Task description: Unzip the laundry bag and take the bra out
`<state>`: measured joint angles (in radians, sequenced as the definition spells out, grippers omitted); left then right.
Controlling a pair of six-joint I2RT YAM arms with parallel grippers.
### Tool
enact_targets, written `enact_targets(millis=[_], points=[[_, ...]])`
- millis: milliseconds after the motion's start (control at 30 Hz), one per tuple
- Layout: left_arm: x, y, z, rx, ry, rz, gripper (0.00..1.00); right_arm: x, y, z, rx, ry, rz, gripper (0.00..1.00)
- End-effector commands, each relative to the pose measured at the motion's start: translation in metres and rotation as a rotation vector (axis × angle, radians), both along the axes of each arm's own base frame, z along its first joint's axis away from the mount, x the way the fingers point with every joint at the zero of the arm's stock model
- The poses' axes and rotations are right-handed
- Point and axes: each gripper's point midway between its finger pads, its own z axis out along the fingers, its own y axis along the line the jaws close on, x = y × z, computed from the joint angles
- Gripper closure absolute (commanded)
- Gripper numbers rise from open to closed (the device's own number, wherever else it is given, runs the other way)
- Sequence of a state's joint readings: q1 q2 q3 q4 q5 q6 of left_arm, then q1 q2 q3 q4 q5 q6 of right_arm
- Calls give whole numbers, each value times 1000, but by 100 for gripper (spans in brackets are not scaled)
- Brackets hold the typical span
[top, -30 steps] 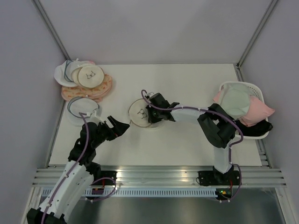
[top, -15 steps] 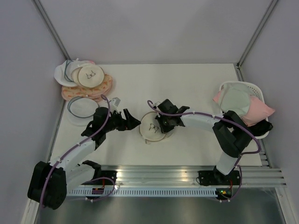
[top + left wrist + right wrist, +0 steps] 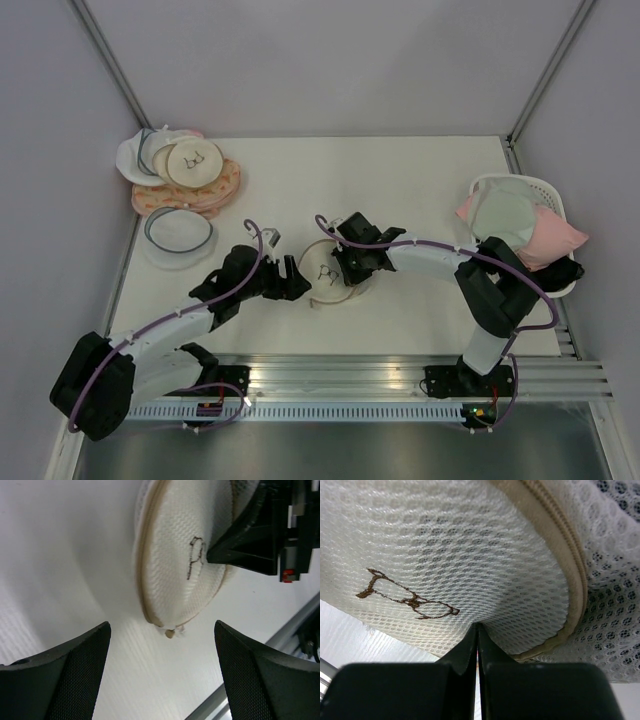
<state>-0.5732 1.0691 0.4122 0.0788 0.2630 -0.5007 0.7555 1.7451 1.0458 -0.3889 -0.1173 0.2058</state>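
Note:
The laundry bag [image 3: 326, 272] is a round cream mesh pouch with a tan zipper rim and a dark bra outline, lying at the table's middle. In the left wrist view the laundry bag [image 3: 182, 565] fills the top, with its small tan zipper pull [image 3: 170, 634] hanging at the near rim. My left gripper [image 3: 291, 283] is open just left of the bag; the pull lies a little ahead of the left gripper [image 3: 162, 680], between its fingers. My right gripper [image 3: 345, 263] is shut, and the right gripper [image 3: 478, 626] has its tips pressed into the mesh face of the laundry bag [image 3: 445, 555]. The bra is hidden.
A pile of pink, white and cream pouches [image 3: 183, 172] sits at the back left, with a flat white disc [image 3: 178, 233] in front of it. A white basket [image 3: 556, 197] at the right edge holds pale green and pink garments over something black.
My left arm has swung right and come up to the bag's left rim. The right gripper slid the bag nearer and to the right, then held still.

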Motion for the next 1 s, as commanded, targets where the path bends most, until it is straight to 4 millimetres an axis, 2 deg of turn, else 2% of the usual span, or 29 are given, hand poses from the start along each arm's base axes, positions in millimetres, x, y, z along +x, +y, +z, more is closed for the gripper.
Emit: enact_targets(millis=[0,133,167,200,400,500,600,733,900,967], points=[[18,21,1,62,-93,154,13,6,6,12,24,-25,-6,99],[16,12,0,16,-126,160,12,4,7,10,28,-18,-2,99],[21,5,8,-30,-159,156,12,4,7,10,34,-17,-1,100],[16,1,-1,-47,-130,139,12,3,8,10,35,-13,-1,100],[15,-24,7,-199,-145,85,14,1,12,12,62,-10,14,100],[15,-28,7,-192,-141,77,19,0,14,13,71,-12,18,100],[14,-28,7,-196,-152,72,29,-1,14,16,79,-10,26,100],[14,-29,11,-205,-175,59,52,-1,12,19,74,-19,38,100],[12,-32,11,-207,-183,33,56,-2,9,22,64,-27,42,100],[9,-34,15,-229,-190,16,63,-2,8,23,60,-28,42,100]])
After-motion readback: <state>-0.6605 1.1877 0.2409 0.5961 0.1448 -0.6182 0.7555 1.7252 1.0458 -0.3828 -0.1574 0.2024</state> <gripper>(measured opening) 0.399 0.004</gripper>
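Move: The laundry bag's rim, at the left end of the zipper, is about 3 cm to the left hand's right, level with it fore and aft, and some 3 cm below. Its zipper tab hangs about 2 cm back, 3 cm right and 4 cm below this hand; the right gripper's shut tips are about 10 cm right, 1 cm back and 5 cm below. From the right hand, the rim is roughly 7 cm left, 1 cm ahead and 2 cm higher. The left hand first shifts a centimetre left, then sinks about 3 cm in all while swinging some 3 cm back to the right onto the near-left rim of the laundry bag, where the open fingers close from nearly wide to under half and pinch the zipper edge just above the tab. As they close, the hand comes back up about 2.5 cm and tilts some 10 degrees, while the right hand's shut fingertips stay against the top of the bag, easing up and left by about a centimetre. ##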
